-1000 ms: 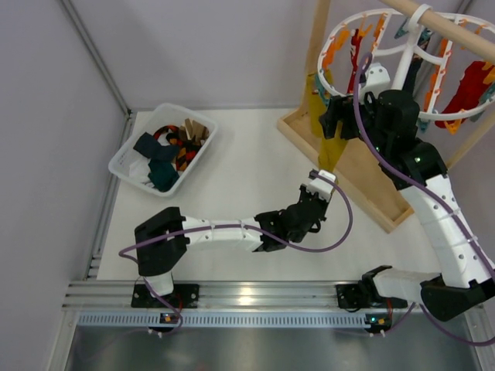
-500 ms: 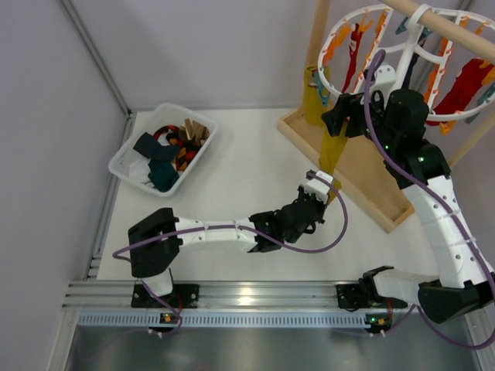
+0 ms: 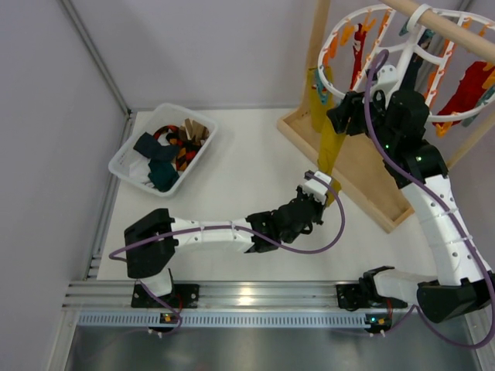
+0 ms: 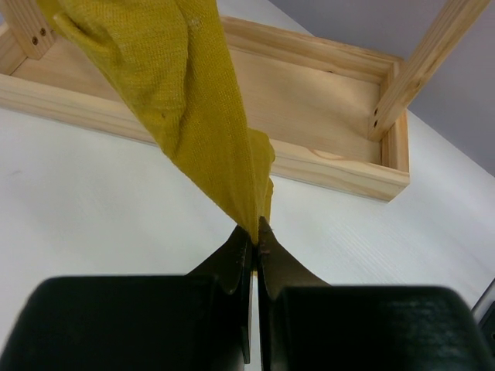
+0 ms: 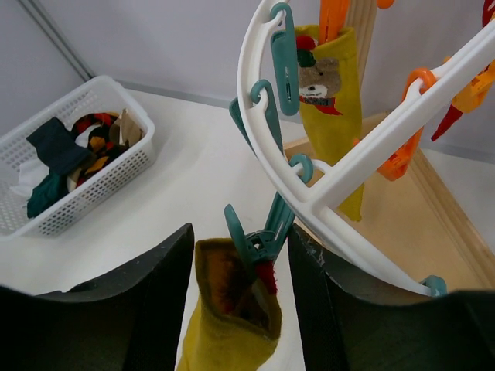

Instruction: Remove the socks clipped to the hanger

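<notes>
A mustard yellow sock [image 3: 331,151] hangs from a teal clip [image 5: 263,239] on the white hanger [image 3: 332,35]. My left gripper [image 3: 326,187] is shut on its lower tip [image 4: 255,209] well above the table, and the sock [image 4: 193,116] is pulled taut. My right gripper [image 3: 343,117] is up at the hanger rim [image 5: 332,193]. Its open fingers [image 5: 166,278] stand either side of the clip and the sock's cuff [image 5: 232,325], with small gaps. A second yellow sock [image 5: 332,100] with a bear pattern and a red sock [image 3: 468,81] hang clipped further round.
The hanger hangs from the wooden stand's pole [image 3: 456,31]. The stand's tray-like base [image 3: 363,182] lies right behind the left gripper. A white basket [image 3: 128,158] holding several socks sits at the far left of the table.
The right gripper's jaws have narrowed around the teal clip, and the right arm has shifted slightly. The left gripper keeps its hold on the sock's tip.
</notes>
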Available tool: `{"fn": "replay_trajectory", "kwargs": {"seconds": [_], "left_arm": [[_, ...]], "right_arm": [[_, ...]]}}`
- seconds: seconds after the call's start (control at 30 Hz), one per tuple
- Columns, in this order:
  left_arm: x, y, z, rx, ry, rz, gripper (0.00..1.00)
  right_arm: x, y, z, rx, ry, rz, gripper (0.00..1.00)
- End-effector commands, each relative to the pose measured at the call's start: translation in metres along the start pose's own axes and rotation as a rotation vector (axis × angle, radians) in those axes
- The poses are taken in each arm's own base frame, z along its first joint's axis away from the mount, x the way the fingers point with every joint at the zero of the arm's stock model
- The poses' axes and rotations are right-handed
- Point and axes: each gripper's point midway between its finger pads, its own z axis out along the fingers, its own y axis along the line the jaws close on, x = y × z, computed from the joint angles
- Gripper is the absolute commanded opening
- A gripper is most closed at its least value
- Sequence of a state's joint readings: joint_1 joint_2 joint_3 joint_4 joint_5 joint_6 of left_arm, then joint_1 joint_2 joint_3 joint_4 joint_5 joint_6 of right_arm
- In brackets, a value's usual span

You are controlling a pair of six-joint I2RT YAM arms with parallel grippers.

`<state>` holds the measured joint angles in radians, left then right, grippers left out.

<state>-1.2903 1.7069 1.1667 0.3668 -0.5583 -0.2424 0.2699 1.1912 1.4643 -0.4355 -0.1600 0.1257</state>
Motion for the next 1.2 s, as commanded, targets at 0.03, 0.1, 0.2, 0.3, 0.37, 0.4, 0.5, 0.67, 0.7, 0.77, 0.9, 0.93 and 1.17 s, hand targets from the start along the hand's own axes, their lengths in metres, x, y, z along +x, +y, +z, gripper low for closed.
{"fn": "replay_trajectory", "kwargs": {"seconds": [0.03, 0.1, 0.2, 0.3, 0.37, 0.4, 0.5, 0.67, 0.7, 0.77, 0.9, 0.93, 1.17], "left_arm": [[-0.021, -0.009, -0.009, 0.057, -0.045, -0.053, 0.0], [-0.02, -0.01, -0.009, 0.061, -0.043, -0.053, 0.0], [-0.02, -0.01, -0.009, 0.064, -0.041, -0.052, 0.0], [-0.019, -0.011, -0.01, 0.069, -0.04, -0.054, 0.0], [-0.018, -0.011, -0.009, 0.069, -0.037, -0.055, 0.0], [-0.018, -0.011, -0.009, 0.069, -0.037, -0.055, 0.0], [-0.015, -0.01, -0.009, 0.065, -0.031, -0.055, 0.0], [-0.009, -0.004, -0.011, 0.044, -0.024, -0.054, 0.0], [-0.007, -0.003, -0.011, 0.039, -0.021, -0.052, 0.0], [-0.005, 0.004, -0.013, 0.013, -0.021, -0.045, 0.0], [-0.004, 0.014, -0.019, -0.016, -0.024, -0.042, 0.0], [-0.006, 0.017, -0.02, -0.023, -0.029, -0.043, 0.0], [-0.017, 0.066, -0.039, -0.162, -0.011, -0.067, 0.0]], "right_arm": [[-0.027, -0.007, 0.003, 0.018, -0.107, 0.013, 0.49], [-0.028, -0.008, 0.003, 0.026, -0.11, 0.025, 0.46], [-0.03, -0.01, 0.004, 0.034, -0.122, 0.042, 0.38], [-0.031, -0.009, 0.005, 0.033, -0.132, 0.055, 0.31], [-0.031, -0.009, 0.004, 0.033, -0.138, 0.063, 0.27], [-0.03, -0.009, 0.004, 0.033, -0.137, 0.065, 0.27], [-0.031, -0.01, 0.005, 0.038, -0.136, 0.069, 0.22], [-0.032, -0.01, 0.003, 0.044, -0.143, 0.077, 0.15], [-0.032, -0.01, 0.003, 0.044, -0.143, 0.077, 0.15], [-0.031, -0.01, 0.003, 0.046, -0.141, 0.078, 0.12], [-0.03, -0.012, 0.002, 0.057, -0.138, 0.079, 0.01], [-0.029, -0.013, 0.003, 0.061, -0.136, 0.081, 0.01], [-0.027, -0.014, -0.007, 0.076, -0.131, 0.08, 0.02]]}}
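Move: The teal clip holding the nearer yellow sock sits between the right hand's half-open fingers, about 1 cm ahead of its hand point, level sideways and in height. That sock's middle is some 5 cm back, 1 cm left and 9 cm below; the farther yellow sock hangs about 12 cm ahead and 2 cm left, 5 cm below. From the left hand, pinching the nearer sock's lower end, the clip is roughly 10 cm ahead, straight in line, 17 cm above; the basket lies around 14 cm ahead, 42 cm left and 18 cm below. The teal clip gets pinched from both sides as the right fingers close from half open to about a third, the hand otherwise staying almost in place with a slight roll, and they keep that squeeze. The left hand, still shut on the sock's lower end, first waits, then sinks about 3 cm and pulls about 5 cm left, away from the clip and towards the basket side, speeding up at the end. ##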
